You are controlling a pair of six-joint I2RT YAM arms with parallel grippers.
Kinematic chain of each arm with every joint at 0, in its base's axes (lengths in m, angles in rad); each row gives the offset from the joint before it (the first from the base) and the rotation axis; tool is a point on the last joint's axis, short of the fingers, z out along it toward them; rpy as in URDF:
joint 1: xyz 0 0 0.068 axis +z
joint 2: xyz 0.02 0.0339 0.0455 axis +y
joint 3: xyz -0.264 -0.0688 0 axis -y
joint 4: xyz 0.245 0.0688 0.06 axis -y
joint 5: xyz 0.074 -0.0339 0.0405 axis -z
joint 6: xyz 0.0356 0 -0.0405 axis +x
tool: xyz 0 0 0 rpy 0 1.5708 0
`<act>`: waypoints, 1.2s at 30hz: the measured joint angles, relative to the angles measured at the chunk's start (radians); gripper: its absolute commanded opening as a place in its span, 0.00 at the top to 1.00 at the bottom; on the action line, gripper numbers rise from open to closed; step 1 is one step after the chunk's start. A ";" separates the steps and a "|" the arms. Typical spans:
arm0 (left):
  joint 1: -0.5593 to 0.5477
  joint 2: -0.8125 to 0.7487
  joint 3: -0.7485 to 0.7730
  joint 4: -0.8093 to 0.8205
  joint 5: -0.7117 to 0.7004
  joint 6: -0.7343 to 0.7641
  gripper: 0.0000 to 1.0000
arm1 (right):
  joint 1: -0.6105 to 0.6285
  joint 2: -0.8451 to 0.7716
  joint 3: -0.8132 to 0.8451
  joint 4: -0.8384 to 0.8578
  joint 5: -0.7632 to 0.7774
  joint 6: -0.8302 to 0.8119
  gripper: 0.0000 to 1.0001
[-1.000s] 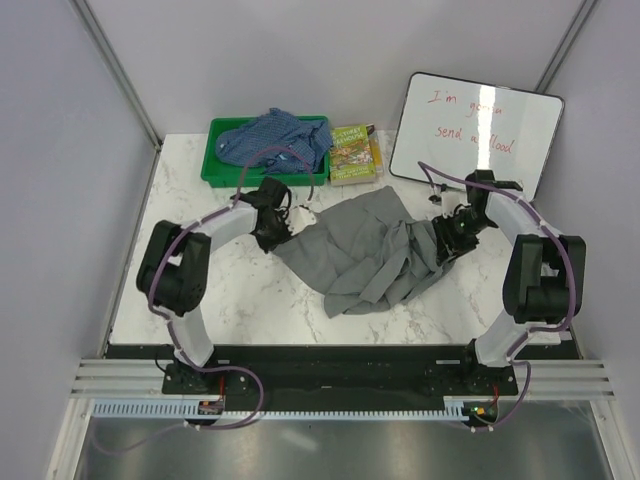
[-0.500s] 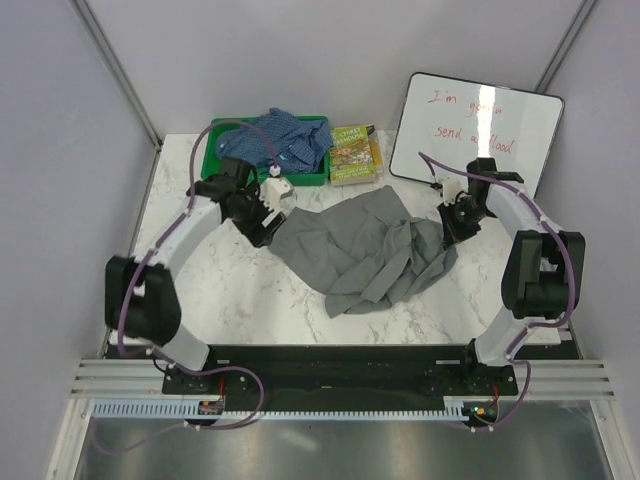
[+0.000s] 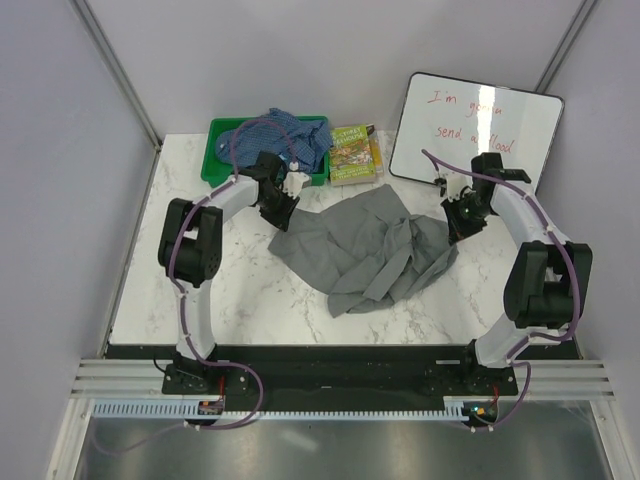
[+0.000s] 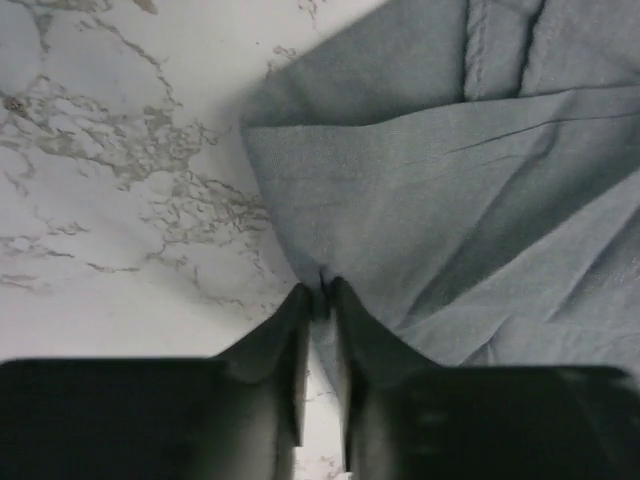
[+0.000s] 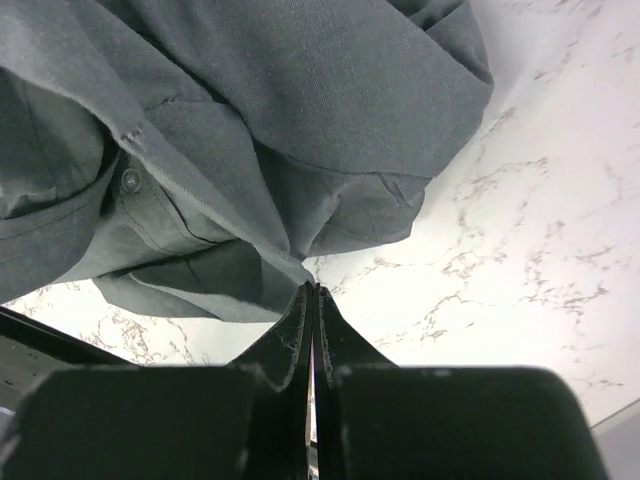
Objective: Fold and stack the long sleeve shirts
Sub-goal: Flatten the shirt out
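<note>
The grey long sleeve shirt (image 3: pixel 370 250) lies crumpled in the middle of the marble table (image 3: pixel 230 290). My left gripper (image 3: pixel 281 207) is at its far left corner. In the left wrist view the fingers (image 4: pixel 322 290) stand nearly together with a fold of the shirt's edge (image 4: pixel 430 190) pinched between them. My right gripper (image 3: pixel 453 225) is at the shirt's right edge. In the right wrist view its jaws (image 5: pixel 313 290) are pressed together on a hem of the grey cloth (image 5: pixel 250 150). The blue checked shirt (image 3: pixel 282 135) sits bunched in the green bin.
The green bin (image 3: pixel 215 165) stands at the back left, just behind my left gripper. A small book (image 3: pixel 352 152) lies beside it. A whiteboard (image 3: pixel 480 125) with red writing leans at the back right, close behind my right arm.
My left gripper let go, swung out to the left, then came back and closed on the shirt's far left corner. My right gripper closed on the right edge and drew it back.
</note>
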 measured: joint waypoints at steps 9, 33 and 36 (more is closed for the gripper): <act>0.134 -0.289 -0.182 -0.113 0.043 0.043 0.98 | 0.008 0.013 0.153 -0.035 0.005 -0.002 1.00; -0.617 -0.742 0.070 -0.525 0.453 0.189 0.96 | 0.019 0.106 0.413 -0.048 0.135 -0.089 0.20; -0.692 -0.785 -0.054 -0.506 0.439 0.215 0.96 | 0.004 0.102 0.395 -0.089 0.108 -0.080 0.20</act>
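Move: The shirt's left edge lies right between the left fingertips, at table height. From there the shirt's middle is some 23 cm right and 7 cm back, the green bin about 22 cm ahead and 6 cm left, the books 22 cm ahead and 20 cm right. The right hand already holds the shirt's right end off the table; the whiteboard's near edge is about 18 cm ahead, straight out and some 5 cm lower, the shirt's middle 25 cm left, 1 cm ahead and 7 cm lower. The left fingers shut on the shirt's left edge and pinch it, lift it up and to the left, then haul it back towards the robot and over to the right, about 35 cm back and 25 cm up, while the wrist turns some 60 degrees clockwise. The right hand, still gripping, rises and carries its end forward towards the whiteboard, then dips, draws back a little and opens, letting go. ##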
